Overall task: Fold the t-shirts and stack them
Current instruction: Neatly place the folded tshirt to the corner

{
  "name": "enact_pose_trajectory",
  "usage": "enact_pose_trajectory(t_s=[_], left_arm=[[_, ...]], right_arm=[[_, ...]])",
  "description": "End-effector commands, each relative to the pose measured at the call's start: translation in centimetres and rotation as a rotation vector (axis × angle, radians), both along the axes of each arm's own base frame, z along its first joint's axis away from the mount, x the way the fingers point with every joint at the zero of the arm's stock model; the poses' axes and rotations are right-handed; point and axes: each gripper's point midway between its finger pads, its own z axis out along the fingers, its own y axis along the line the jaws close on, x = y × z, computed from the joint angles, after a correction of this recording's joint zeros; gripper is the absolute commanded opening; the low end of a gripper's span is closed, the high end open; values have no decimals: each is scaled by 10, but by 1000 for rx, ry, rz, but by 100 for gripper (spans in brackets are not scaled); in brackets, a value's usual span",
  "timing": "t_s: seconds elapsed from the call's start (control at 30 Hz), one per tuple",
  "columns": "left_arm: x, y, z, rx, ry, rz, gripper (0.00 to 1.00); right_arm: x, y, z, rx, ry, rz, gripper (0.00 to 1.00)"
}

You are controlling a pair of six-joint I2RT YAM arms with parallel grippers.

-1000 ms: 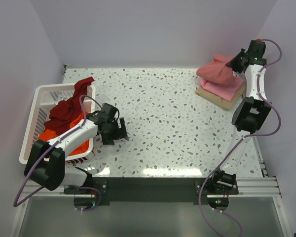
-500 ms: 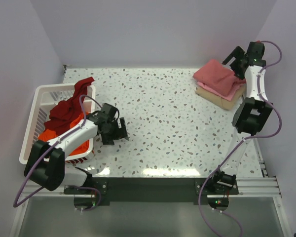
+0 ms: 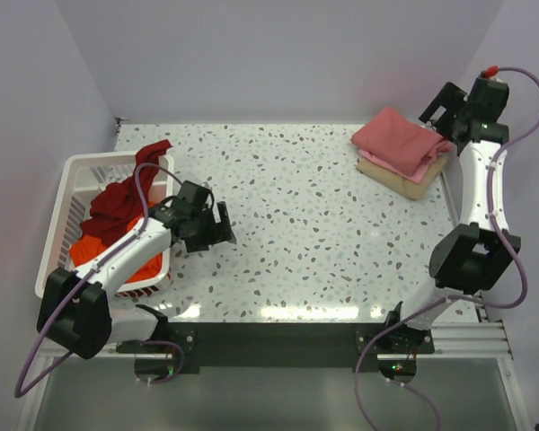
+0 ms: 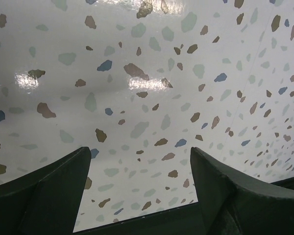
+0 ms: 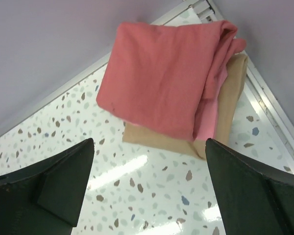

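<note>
A folded dusty rose-red t-shirt (image 3: 395, 136) lies on top of a stack at the back right, over a bright pink layer (image 3: 423, 167) and a tan one (image 3: 386, 174). My right gripper (image 3: 437, 115) is open and empty, above and just right of the stack. In the right wrist view the rose shirt (image 5: 161, 78), pink layer (image 5: 209, 120) and tan layer (image 5: 157, 138) lie beyond my open gripper (image 5: 149, 147). A dark maroon shirt (image 3: 121, 196) and an orange shirt (image 3: 133, 260) are bunched in the basket. My left gripper (image 3: 225, 224) is open over bare table (image 4: 139, 152).
The white slatted basket (image 3: 65, 190) stands at the left edge, right beside my left arm. The speckled table (image 3: 323, 224) stretches between basket and stack. Walls close the back and both sides; a metal rail (image 5: 269, 98) runs along the right edge.
My right gripper has let go of the rose-red shirt, which now lies flat on the stack, and has drawn back up and to the right. My left gripper shifted slightly.
</note>
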Motion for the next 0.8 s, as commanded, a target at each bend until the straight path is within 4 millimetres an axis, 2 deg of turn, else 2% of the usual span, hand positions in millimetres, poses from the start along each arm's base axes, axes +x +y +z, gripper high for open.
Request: enact_pose_trajectory(t_s=[0.0, 0.07, 0.1, 0.13, 0.17, 0.2, 0.23, 0.27, 0.3, 0.33, 0.37, 0.43, 0.47, 0.5, 0.6, 0.77], left_arm=[[14, -5, 23, 5, -102, -41, 88], [14, -6, 27, 11, -117, -48, 88], [13, -9, 29, 11, -124, -56, 88], [15, -9, 32, 14, -136, -57, 88], [15, -10, 37, 11, -152, -60, 88], [14, -13, 40, 10, -163, -70, 88], [15, -13, 45, 15, -176, -67, 89], [15, -14, 50, 11, -191, -70, 89], [14, -16, 54, 7, -200, -76, 89], [15, -14, 59, 18, -214, -65, 89], [15, -14, 65, 16, -232, -63, 89], [14, -14, 76, 21, -255, -54, 89], [14, -13, 83, 16, -277, -51, 89], [13, -14, 89, 15, -292, -49, 89], [13, -9, 104, 18, -332, -24, 89], [10, -3, 114, 15, -370, -7, 91]], right_arm=[[-30, 41, 6, 0, -28, 136, 99], [-43, 74, 0, -8, -16, 211, 99], [-54, 87, -19, -2, 37, 236, 99], [-66, 113, -15, -6, 34, 294, 99], [-74, 125, -20, 0, 53, 320, 99], [-85, 137, -38, 14, 97, 344, 99], [-100, 159, -35, 16, 97, 385, 99], [-108, 166, -40, 17, 107, 401, 99], [-120, 172, -55, 20, 144, 412, 99], [-128, 183, -59, 26, 154, 430, 99], [-137, 186, -56, 29, 150, 435, 99], [-156, 194, -70, 30, 200, 445, 99], [-165, 196, -67, 28, 191, 449, 99], [-174, 197, -76, 28, 219, 451, 99], [-199, 203, -87, 33, 255, 471, 99], [-221, 206, -99, 33, 286, 493, 99]])
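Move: The folded t-shirt already lies free on the stack in the far right corner, about 12 cm ahead of the open right hand, 6 cm to its left and 24 cm below. The beige folded shirt under the stack has its middle some 6 cm nearer the robot. From the left hand, the folded t-shirt is roughly 36 cm ahead and 56 cm right. The dark red shirt in the basket is about 13 cm ahead and 32 cm left. Touching nothing, the right hand heads away from the stack towards the open middle of the table, about 20 cm back and as far left, sinking some 9 cm. Its leftward swing mostly comes early, then it runs mainly back, turning 30 degrees counter-clockwise and tipping down, fingers still wide. The left hand, open and empty, rises about 10 cm, its fingers tilting forward and up. ##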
